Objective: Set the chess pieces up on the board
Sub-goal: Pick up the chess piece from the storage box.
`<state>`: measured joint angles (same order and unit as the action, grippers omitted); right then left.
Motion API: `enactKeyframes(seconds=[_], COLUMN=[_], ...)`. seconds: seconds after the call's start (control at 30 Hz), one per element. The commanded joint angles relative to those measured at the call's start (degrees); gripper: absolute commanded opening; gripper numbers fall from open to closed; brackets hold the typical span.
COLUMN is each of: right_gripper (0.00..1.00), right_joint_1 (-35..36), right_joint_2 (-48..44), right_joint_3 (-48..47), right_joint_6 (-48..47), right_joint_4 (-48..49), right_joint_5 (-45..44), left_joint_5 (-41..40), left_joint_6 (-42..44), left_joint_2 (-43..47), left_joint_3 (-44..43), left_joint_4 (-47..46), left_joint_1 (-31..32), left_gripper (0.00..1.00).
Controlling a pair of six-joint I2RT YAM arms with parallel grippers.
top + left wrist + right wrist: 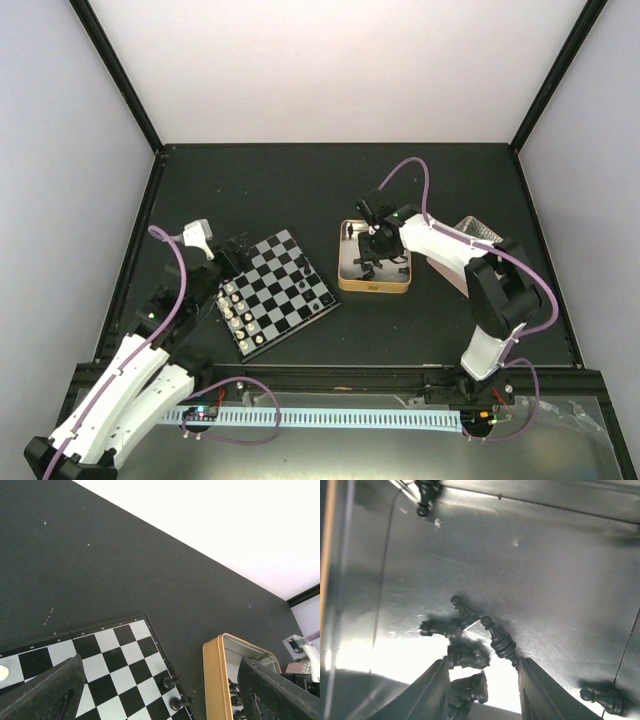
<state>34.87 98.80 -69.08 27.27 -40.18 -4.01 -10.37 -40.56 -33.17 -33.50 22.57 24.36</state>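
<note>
The board (277, 290) lies left of centre, turned at an angle. A few black chess pieces (326, 298) stand along its right edge, and two of them (172, 682) show in the left wrist view. My left gripper (233, 255) hovers over the board's far left corner, open and empty (161, 659). My right gripper (368, 250) is down inside the gold-rimmed tin (375, 285). Its jaws stand apart (482, 662) around a heap of lying black pieces (465, 655). One of these pieces (500, 642) leans against the right finger (545, 690). None is clamped.
Cream-white pieces (240, 315) line the board's near left edge. More black pieces lie loose on the tin floor (602, 697), (425, 495). A silver lid (478, 232) rests behind the right arm. The tin's gold wall (215, 680) stands just right of the board.
</note>
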Motion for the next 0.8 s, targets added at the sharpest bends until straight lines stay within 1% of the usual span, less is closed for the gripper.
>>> enactKeyframes(seconds=[0.0,0.23,0.5,0.67,0.77], right_gripper=[0.38,0.31,0.30,0.20,0.17], right_joint_1=[-0.9,-1.0,-1.0,-1.2,-1.7], right_joint_2=[2.4,6.7,9.3,9.9,10.1], right_joint_3=[-0.2,-1.8,-1.4,-1.1,-0.9], right_joint_6=[-5.7,-7.1,-8.2,-8.6,-8.8], right_joint_4=[0.7,-0.1,-0.1,1.3,2.1], right_joint_5=[-0.6,-3.8,-4.9,-3.5,-2.6], left_joint_5=[1.7,-0.1,0.2,0.7,0.9], left_joint_6=[1.2,0.0,-0.5,-0.5,-0.4], left_joint_2=[-0.8,0.8,0.5,0.4,0.5], left_joint_3=[0.2,0.7,1.1,1.0,1.1], left_joint_4=[-1.5,-1.2,-1.6,-1.7,-1.6], left_joint_1=[-0.5,-0.5,-0.5,-0.5,-0.5], left_gripper=[0.85,0.84,0.84,0.85,0.85])
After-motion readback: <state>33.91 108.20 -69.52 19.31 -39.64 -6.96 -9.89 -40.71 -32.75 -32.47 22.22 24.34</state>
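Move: The black chess piece that the right hand goes for lies in the storage box about 6 cm below it, level ahead and some 2 cm to its right. A clump of black pieces lies 3 cm left of that piece; a lone piece lies about 7 cm to its right and 2 cm nearer. From the left hand, the aimed-at piece is roughly 31 cm right, 5 cm ahead and 21 cm below. The right hand sinks about 5 cm into the storage box, tilting some 10 degrees, fingers closing around the chess piece. ##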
